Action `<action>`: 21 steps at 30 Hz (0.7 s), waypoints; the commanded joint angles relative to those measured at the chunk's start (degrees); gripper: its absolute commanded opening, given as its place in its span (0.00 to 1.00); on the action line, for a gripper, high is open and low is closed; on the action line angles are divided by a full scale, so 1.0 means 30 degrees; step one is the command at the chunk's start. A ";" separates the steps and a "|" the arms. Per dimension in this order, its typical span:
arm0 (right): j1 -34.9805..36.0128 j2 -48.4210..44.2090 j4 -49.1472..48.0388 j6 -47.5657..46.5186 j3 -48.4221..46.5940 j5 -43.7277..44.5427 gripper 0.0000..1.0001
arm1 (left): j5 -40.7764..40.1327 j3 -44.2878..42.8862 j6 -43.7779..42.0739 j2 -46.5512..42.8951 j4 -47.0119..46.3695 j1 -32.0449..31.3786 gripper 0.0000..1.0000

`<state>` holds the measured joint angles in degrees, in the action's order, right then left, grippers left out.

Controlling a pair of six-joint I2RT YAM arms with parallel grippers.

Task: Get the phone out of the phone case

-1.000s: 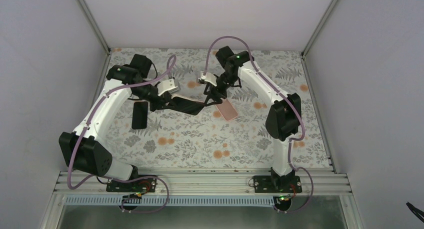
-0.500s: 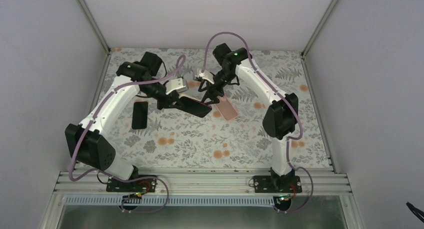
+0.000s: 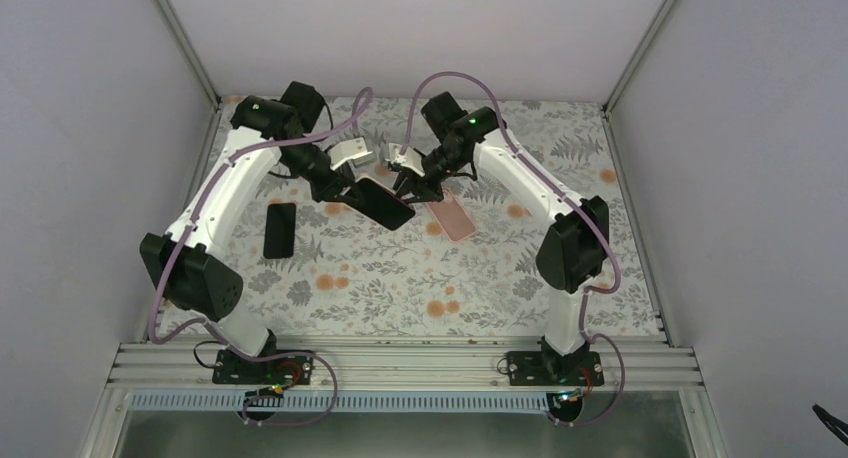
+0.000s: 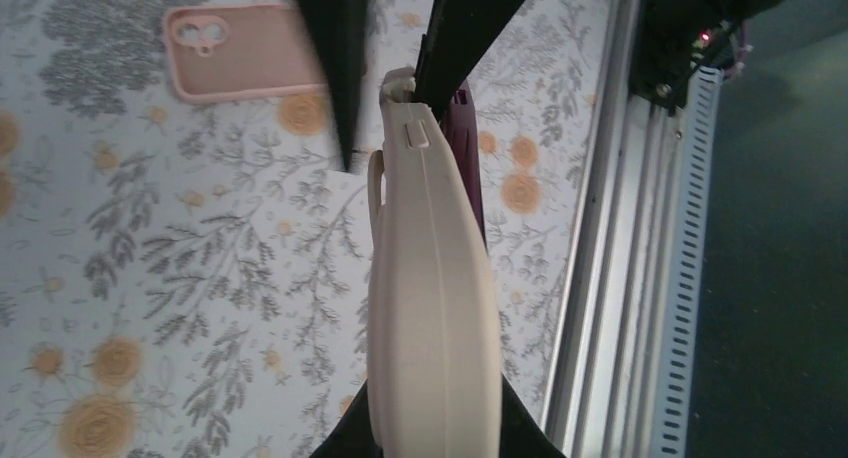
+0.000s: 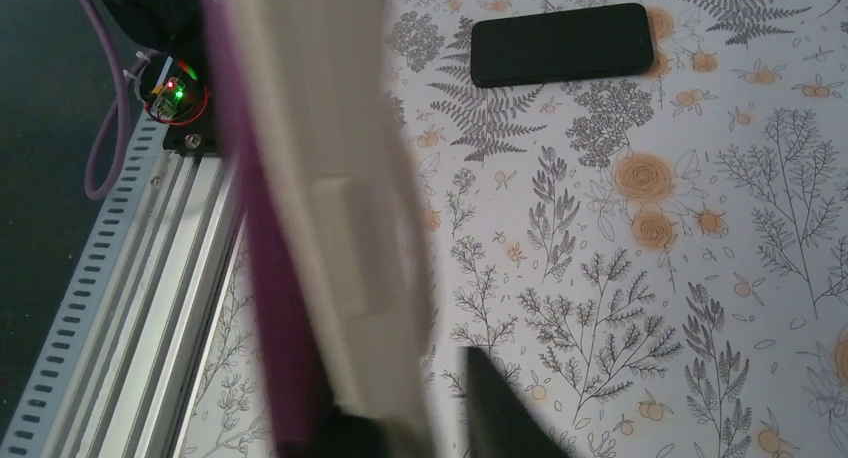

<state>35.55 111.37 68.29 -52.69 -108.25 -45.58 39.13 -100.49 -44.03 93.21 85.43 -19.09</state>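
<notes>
My left gripper is shut on the phone case and holds it tilted above the table's middle, dark screen up. In the left wrist view the cream case runs away from the left gripper, with the purple phone still seated along its edge. My right gripper sits at the phone's far end. In the right wrist view the cream case, but not the purple phone, passes between the right gripper fingers. One finger stands a small gap off the case; the other is wedged between the case and the phone.
An empty pink case lies on the floral cloth just right of the grippers, also seen as the pink case. A bare black phone lies to the left. The metal rail runs along the near edge.
The left arm has carried the cased phone up and toward the back right. The right gripper has shifted left onto the phone's end and its fingers have narrowed.
</notes>
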 commanded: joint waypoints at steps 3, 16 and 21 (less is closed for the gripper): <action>0.2001 -0.0750 0.1790 -0.0206 0.0459 -0.3839 0.03 | 0.2639 -0.2005 0.2484 0.0549 -0.9648 0.0944 0.02; -0.3700 0.1188 0.0211 0.3301 -0.0265 -0.4650 0.03 | -0.0853 0.0468 0.1458 -0.3491 -0.6633 0.1149 1.00; -0.5000 0.0645 -0.6450 1.1718 0.0614 -0.1359 0.03 | -0.8462 0.4998 0.3863 -0.7030 -1.4065 -0.0163 1.00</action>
<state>23.03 115.20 65.95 -38.20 -107.63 -52.97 33.19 -92.55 -38.37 77.76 62.50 -16.49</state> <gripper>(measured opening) 0.063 0.998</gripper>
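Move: The cased phone, still pinched by the left hand, has its middle about 2 cm back, 5 cm right and 5 cm below that hand. From the right hand, its middle is some 3 cm back, 4 cm left and 1 cm down. The empty pink case lies on the table about 11 cm ahead of the right hand, 11 cm right and 21 cm below. Right fingers pinch the cased phone; left fingers open, rising about 6 cm; right carries it about 9 cm forward-right. ##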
